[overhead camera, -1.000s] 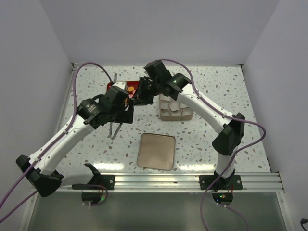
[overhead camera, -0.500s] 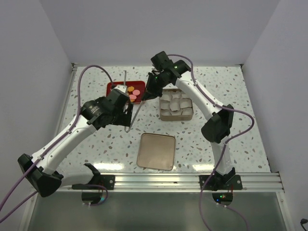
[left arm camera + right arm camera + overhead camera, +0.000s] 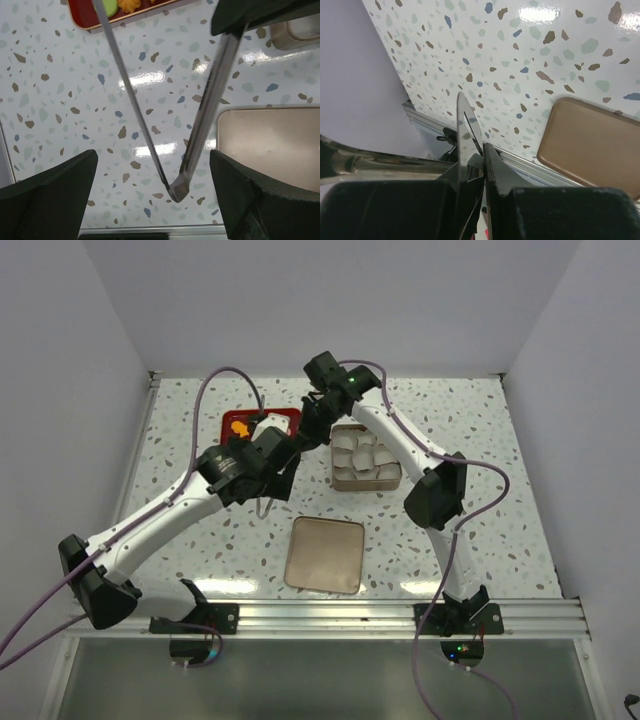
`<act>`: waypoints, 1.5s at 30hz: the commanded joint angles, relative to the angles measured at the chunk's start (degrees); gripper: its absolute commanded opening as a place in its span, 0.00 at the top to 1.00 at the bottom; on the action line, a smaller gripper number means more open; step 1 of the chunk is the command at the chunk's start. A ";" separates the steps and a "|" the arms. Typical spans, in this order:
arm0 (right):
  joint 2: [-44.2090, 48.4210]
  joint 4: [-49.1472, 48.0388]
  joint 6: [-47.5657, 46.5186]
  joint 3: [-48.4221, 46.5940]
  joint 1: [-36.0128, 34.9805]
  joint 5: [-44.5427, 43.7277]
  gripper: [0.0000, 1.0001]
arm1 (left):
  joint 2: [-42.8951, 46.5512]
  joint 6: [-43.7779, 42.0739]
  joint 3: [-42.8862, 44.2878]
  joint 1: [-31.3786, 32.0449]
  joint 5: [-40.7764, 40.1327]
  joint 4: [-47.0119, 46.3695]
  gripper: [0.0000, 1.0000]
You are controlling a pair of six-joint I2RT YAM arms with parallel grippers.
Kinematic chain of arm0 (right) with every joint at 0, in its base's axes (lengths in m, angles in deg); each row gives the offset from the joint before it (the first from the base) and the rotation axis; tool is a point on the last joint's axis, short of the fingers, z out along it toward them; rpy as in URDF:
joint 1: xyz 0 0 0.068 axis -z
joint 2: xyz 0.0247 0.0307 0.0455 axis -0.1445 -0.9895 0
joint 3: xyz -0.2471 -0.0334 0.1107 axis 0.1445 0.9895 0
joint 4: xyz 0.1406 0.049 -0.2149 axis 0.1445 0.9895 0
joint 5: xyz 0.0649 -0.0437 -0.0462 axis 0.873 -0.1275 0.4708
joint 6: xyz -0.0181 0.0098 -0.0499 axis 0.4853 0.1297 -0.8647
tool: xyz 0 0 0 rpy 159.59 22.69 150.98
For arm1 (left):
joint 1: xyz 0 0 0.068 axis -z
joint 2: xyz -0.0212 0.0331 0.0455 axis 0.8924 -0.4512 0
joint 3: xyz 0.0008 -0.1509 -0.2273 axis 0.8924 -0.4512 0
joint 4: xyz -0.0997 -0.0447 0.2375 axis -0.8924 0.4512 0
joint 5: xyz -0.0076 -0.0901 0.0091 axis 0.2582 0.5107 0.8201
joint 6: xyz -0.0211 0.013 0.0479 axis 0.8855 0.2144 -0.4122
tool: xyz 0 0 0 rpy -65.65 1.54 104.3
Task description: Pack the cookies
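Observation:
Cookies lie on a red tray (image 3: 238, 423); an orange one (image 3: 237, 426) shows from above, and a green one (image 3: 110, 5) and an orange one (image 3: 131, 4) show in the left wrist view. Metal tongs (image 3: 150, 130) hang hinge end down between the wide-apart fingers of my left gripper (image 3: 155, 192), which is open and does not touch them. My right gripper (image 3: 484, 150) is shut on one blade of the tongs (image 3: 467, 130). Seen from above, it (image 3: 312, 433) sits just right of the left gripper (image 3: 275, 455).
A tan tin (image 3: 340, 480) holding white paper cups (image 3: 362, 452) stands right of the tray. Its flat lid (image 3: 325, 555) lies nearer the front rail. The lid also shows in both wrist views (image 3: 270, 145) (image 3: 592, 145).
The left arm has shifted slightly right and still covers part of the red tray. The right arm's elbow has shifted left, and the tongs moved with its gripper.

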 commanded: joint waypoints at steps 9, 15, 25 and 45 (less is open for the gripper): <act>0.89 1.92 0.73 -1.95 0.10 5.32 1.00 | -12.07 9.56 4.38 9.98 -14.62 8.21 0.00; 3.09 2.00 0.82 -1.16 0.45 7.17 1.00 | -15.77 15.63 6.22 11.57 -18.94 13.50 0.00; 9.67 2.54 -0.16 7.35 0.54 10.95 1.00 | -17.88 15.90 7.89 11.83 -22.10 13.59 0.03; 21.98 -3.52 4.93 23.44 0.01 18.50 1.00 | -21.57 14.84 11.23 14.47 -22.90 13.50 0.34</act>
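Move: The hinge end of the open tongs lies just below my left fingers, about 2 cm to the right, 1 cm back and 4 cm down. The brown tray is roughly 16 cm right and 9 cm back, the red cookie tray about 18 cm straight ahead, and the grey box some 13 cm ahead and 24 cm right, all nearly 20 cm below. From my right hand, which already grips one tong leg, the hinge is about 11 cm back, 7 cm left and 5 cm lower. I sink my wide-open left hand about 5 cm over the hinge end while shifting some 3 cm right and rolling its left side up about 20 degrees, then ease back up around 2 cm and close the fingers by a third around the two legs. My right hand keeps its pinch on the leg and draws back, to the right and slightly up. ##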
